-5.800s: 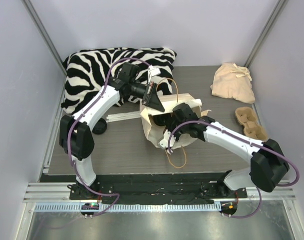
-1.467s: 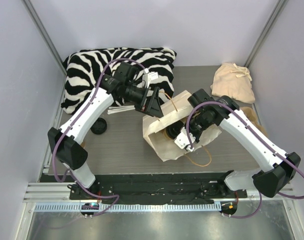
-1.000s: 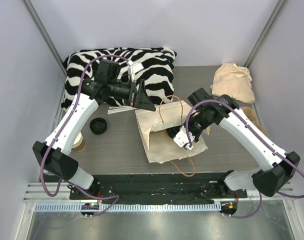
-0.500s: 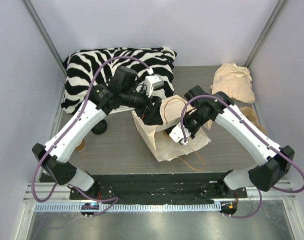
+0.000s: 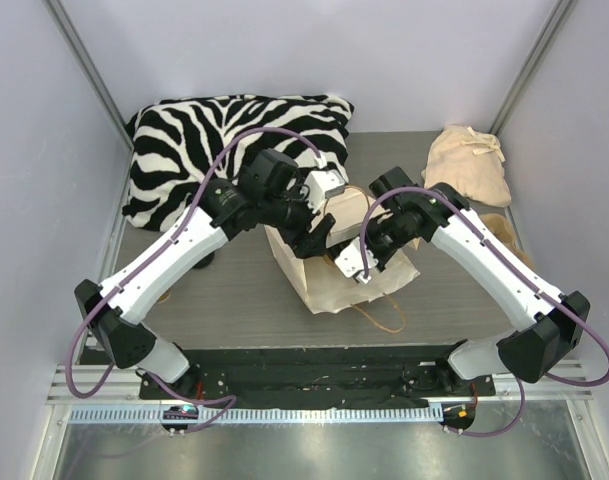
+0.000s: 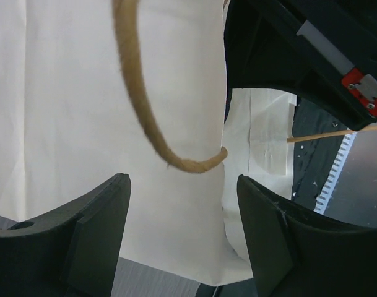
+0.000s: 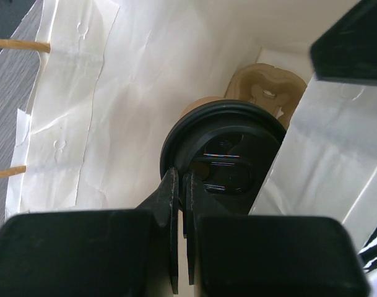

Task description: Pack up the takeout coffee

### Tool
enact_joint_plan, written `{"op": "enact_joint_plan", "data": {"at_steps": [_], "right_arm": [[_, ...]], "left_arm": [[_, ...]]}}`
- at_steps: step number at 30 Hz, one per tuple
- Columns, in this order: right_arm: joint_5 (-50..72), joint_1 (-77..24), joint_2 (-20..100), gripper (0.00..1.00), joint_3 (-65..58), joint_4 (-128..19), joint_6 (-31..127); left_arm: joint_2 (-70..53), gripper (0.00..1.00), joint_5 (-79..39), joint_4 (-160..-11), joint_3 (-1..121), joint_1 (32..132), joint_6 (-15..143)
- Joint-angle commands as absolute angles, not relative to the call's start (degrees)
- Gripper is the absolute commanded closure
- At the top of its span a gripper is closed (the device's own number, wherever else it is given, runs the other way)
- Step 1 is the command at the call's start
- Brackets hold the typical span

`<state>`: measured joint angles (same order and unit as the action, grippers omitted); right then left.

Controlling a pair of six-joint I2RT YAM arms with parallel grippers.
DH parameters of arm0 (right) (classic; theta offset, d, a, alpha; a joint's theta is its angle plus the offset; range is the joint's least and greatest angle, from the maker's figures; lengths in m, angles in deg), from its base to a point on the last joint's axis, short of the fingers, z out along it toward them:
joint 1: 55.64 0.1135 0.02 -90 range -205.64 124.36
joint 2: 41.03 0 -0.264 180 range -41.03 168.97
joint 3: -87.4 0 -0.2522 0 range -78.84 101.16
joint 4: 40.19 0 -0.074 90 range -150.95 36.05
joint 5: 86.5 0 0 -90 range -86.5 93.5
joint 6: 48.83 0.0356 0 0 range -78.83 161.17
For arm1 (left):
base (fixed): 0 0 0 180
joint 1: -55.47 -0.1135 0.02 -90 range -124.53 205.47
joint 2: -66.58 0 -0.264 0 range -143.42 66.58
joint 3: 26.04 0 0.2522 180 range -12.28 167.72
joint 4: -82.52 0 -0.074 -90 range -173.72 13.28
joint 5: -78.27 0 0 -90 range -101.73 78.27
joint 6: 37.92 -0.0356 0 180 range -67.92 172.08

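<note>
The takeout coffee [image 7: 197,108] is a brown paper cup with a black lid [image 7: 228,148]. It lies inside the white paper bag [image 5: 329,285] with its lid towards the bag's mouth, in front of a cardboard carrier [image 7: 265,90]. My right gripper [image 7: 181,176] reaches in through the mouth and is shut on the rim of the lid; from above the right gripper [image 5: 349,265] hides the cup. My left gripper [image 6: 183,204] is open above the bag's outer wall [image 6: 70,111], with the twine handle [image 6: 145,111] just ahead of its fingers. From above, the left gripper [image 5: 314,235] sits at the bag's upper left corner.
A zebra-striped cushion [image 5: 234,125] fills the back left of the table. At the back right lies a beige cloth pouch [image 5: 469,165], with a cardboard cup carrier [image 5: 506,240] in front of it, partly behind the right arm. The bag's other handle [image 5: 384,320] trails towards the front.
The left arm moved a little at the bag, and its jaws have narrowed. The bag has turned and shifted a little. The right gripper stayed shut at the bag's mouth.
</note>
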<state>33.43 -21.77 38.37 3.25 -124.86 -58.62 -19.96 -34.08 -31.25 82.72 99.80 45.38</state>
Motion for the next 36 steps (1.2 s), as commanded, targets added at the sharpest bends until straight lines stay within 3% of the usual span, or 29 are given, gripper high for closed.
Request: {"op": "enact_joint_plan", "data": {"at_steps": [1, 8, 11, 12, 14, 16, 18, 20, 27, 36], "right_arm": [[35.1, -22.2, 37.2, 0.99, 4.8, -122.9, -56.8], [35.3, -22.2, 37.4, 0.99, 5.9, -121.8, -54.8], [35.3, -22.2, 37.4, 0.99, 6.1, -121.6, -54.3], [35.4, -22.2, 37.2, 0.99, 6.1, -121.6, -54.3], [35.3, -22.2, 37.0, 0.99, 6.1, -121.4, -54.3], [35.1, -22.2, 36.4, 0.99, 5.9, -121.3, -54.3], [35.1, -22.2, 35.5, 0.99, 6.0, -121.3, -54.3], [35.2, -22.2, 34.4, 0.99, 5.6, -121.3, -56.0], [37.9, -22.2, 30.3, 0.99, 4.7, -119.5, -60.7], [39.8, -22.2, 29.5, 0.99, 1.3, -126.7, -68.3]], "left_arm": [[-21.5, 0.27, -29.8, -32.7, 83.3, 101.3, 43.6], [-24.4, 0.24, -26.1, -29.4, 85.3, 102.2, 42.3], [-25.3, 0.40, -26.1, -27.4, 86.6, 102.3, 41.3], [-25.5, 0.51, -26.3, -27.0, 86.9, 102.2, 41.1], [-26.0, 0.62, -27.5, -25.4, 88.0, 102.2, 40.7], [-26.7, 0.78, -29.5, -23.9, 90.1, 101.6, 40.5], [-27.5, 0.92, -34.7, -21.2, 93.3, 100.6, 41.3], [-29.6, 1.00, -42.4, -17.7, 96.2, 97.3, 43.8], [-38.3, 1.00, -67.1, -3.0, 109.1, 90.5, 43.8], [-40.1, 1.00, -73.8, 1.0, 109.0, 90.4, 37.3]]}}
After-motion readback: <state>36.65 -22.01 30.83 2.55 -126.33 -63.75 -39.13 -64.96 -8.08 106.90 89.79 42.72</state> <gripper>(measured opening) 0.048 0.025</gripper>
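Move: Just below the open left fingers, some 4 cm down, 1 cm ahead and 1 cm to the right, lies the top edge of the bag's left side. The lidded coffee cup is about 5 cm right, 1 cm ahead and 11 cm below. From the right hand, which already pinches the cup's lid edge, the cup's middle is 2 cm ahead, 2 cm left and 5 cm lower; the cup carrier in the bag about 7 cm left, 1 cm ahead and 9 cm down; the bag edge 9 cm left, 2 cm ahead, 2 cm up. Sinking about 4 cm over the bag's left edge, the left hand shuts its fingers and pinches the paper by the twine handle, then pulls up some 6 cm, drawing back a little at the end as the wrist tips about 30 degrees. The right hand keeps its pinch on the cup's lid edge inside the bag, holds nearly still, then rises about 4 cm and eases back. ##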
